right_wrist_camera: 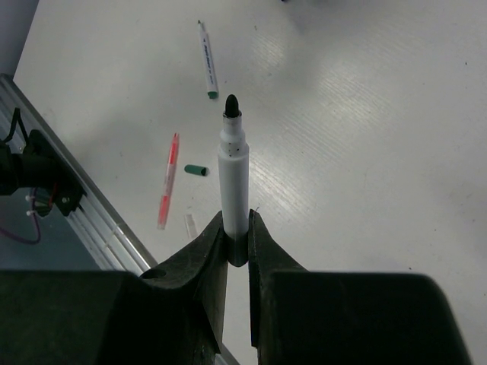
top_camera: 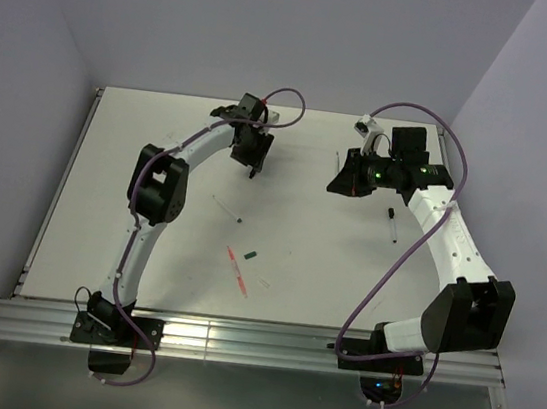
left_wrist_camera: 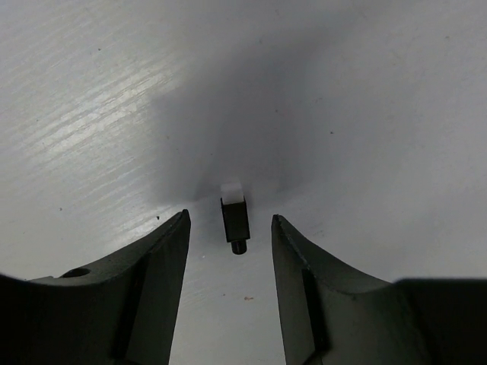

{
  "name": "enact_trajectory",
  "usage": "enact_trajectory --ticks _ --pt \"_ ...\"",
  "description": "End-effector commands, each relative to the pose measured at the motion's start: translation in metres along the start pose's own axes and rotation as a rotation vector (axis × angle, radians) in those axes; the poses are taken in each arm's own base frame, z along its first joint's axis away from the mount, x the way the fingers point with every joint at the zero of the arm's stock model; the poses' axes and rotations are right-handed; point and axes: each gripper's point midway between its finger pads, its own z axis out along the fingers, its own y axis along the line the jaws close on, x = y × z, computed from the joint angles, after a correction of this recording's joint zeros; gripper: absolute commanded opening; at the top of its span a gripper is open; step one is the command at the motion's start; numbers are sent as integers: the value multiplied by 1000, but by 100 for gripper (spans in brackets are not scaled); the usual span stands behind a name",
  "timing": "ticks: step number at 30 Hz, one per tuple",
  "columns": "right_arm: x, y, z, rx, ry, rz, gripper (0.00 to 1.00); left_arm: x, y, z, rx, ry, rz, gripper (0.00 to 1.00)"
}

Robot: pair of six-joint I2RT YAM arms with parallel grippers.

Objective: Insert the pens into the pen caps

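Observation:
My left gripper [left_wrist_camera: 229, 220] hangs low over the far middle of the table [top_camera: 140, 147]. It is open, and the black pen cap [left_wrist_camera: 234, 220] lies flat between its fingertips, touching neither. My right gripper [right_wrist_camera: 236, 220] is shut on a white pen [right_wrist_camera: 234, 167], whose black tip points away from the jaws. Left of it on the table lie a white pen with a green tip [right_wrist_camera: 205, 65], a red pen [right_wrist_camera: 167, 182], a dark green cap [right_wrist_camera: 196, 170] and a clear cap [right_wrist_camera: 190, 224]. From above, the left gripper [top_camera: 251, 166] and right gripper [top_camera: 342, 178] face each other.
Another white pen with dark ends [top_camera: 392, 223] lies on the table under the right forearm. A metal rail [top_camera: 236, 339] runs along the near edge by both arm bases. Walls close in the left, back and right sides.

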Motion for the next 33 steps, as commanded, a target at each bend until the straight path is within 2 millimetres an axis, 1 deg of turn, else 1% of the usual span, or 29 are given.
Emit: enact_trajectory --ticks 1,3,7,9,12,13,14,15,16,18,19,21,24,25,26,27,28,29,30,31,32,33 --pt "-3 2 0 -17 1 -17 0 -8 -2 -4 -38 -19 10 52" --pt "-2 2 1 -20 3 -12 0 -5 -2 -1 -47 -9 13 53" --pt "-1 1 2 -22 9 -10 0 3 0 5 -62 15 19 45" --pt "-1 1 3 -25 11 -8 0 5 -2 7 -64 20 33 44" --pt "0 1 3 -25 13 -6 0 9 -3 15 -80 35 49 40" --pt "0 1 3 -25 14 -4 0 13 0 21 -92 50 47 35" --pt "0 1 3 -25 14 -5 0 10 -1 21 -90 44 49 33" --pt "0 2 3 -26 15 -3 0 12 0 22 -93 53 50 30" --pt "0 2 3 -26 16 -3 0 15 1 24 -95 66 46 24" --pt "-1 2 2 -23 16 -4 0 18 -1 25 -86 76 46 19" --pt "-2 2 2 -26 13 -6 0 20 -1 23 -83 86 46 11" --pt "-3 4 1 -31 13 -4 0 22 -3 20 -75 97 46 0" --pt "-7 10 -2 -43 4 -9 0 8 -12 -6 -44 53 52 0" --pt "-14 14 -6 -40 -13 -31 0 -13 -20 -37 -25 -19 57 0" --pt "-17 16 -8 -25 -21 -48 0 -21 -23 -49 -10 -67 58 0" --pt "-20 23 -9 -30 -26 -70 0 -33 -32 -68 34 -122 61 0" --pt "-28 31 -14 -31 -51 -101 0 -57 -44 -116 70 -234 75 0" --pt "-31 36 -16 -37 -60 -117 0 -61 -48 -134 110 -276 66 0" --pt "-34 48 -17 -62 -67 -141 0 -75 -62 -160 197 -357 81 0" --pt "-40 56 -19 -76 -81 -159 0 -91 -72 -212 246 -471 95 0" --pt "-43 61 -20 -83 -88 -166 0 -90 -67 -225 269 -497 57 0" --pt "-46 68 -20 -102 -98 -181 0 -102 -72 -251 308 -583 65 0"
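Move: The black pen cap lies almost straight under my left hand, about 2 cm below and 1 cm to its right, between the half-open fingers. From that hand the green-ended pen is some 12 cm back and 5 cm left, the loose green cap about 24 cm back and 4 cm right, both some 2 cm lower. My right hand, already gripping the uncapped black pen, has the black cap about 16 cm ahead, 23 cm left and 20 cm below. I ease my left hand down about 2 cm over the black cap and shut the fingers from half open, pinching it between the pads. Then I lift it quickly, some 12 cm up and 4 cm back. My right hand keeps its hold on the pen, barely stirring until near the end, when it starts left and up by 2 to 3 cm towards the cap. ##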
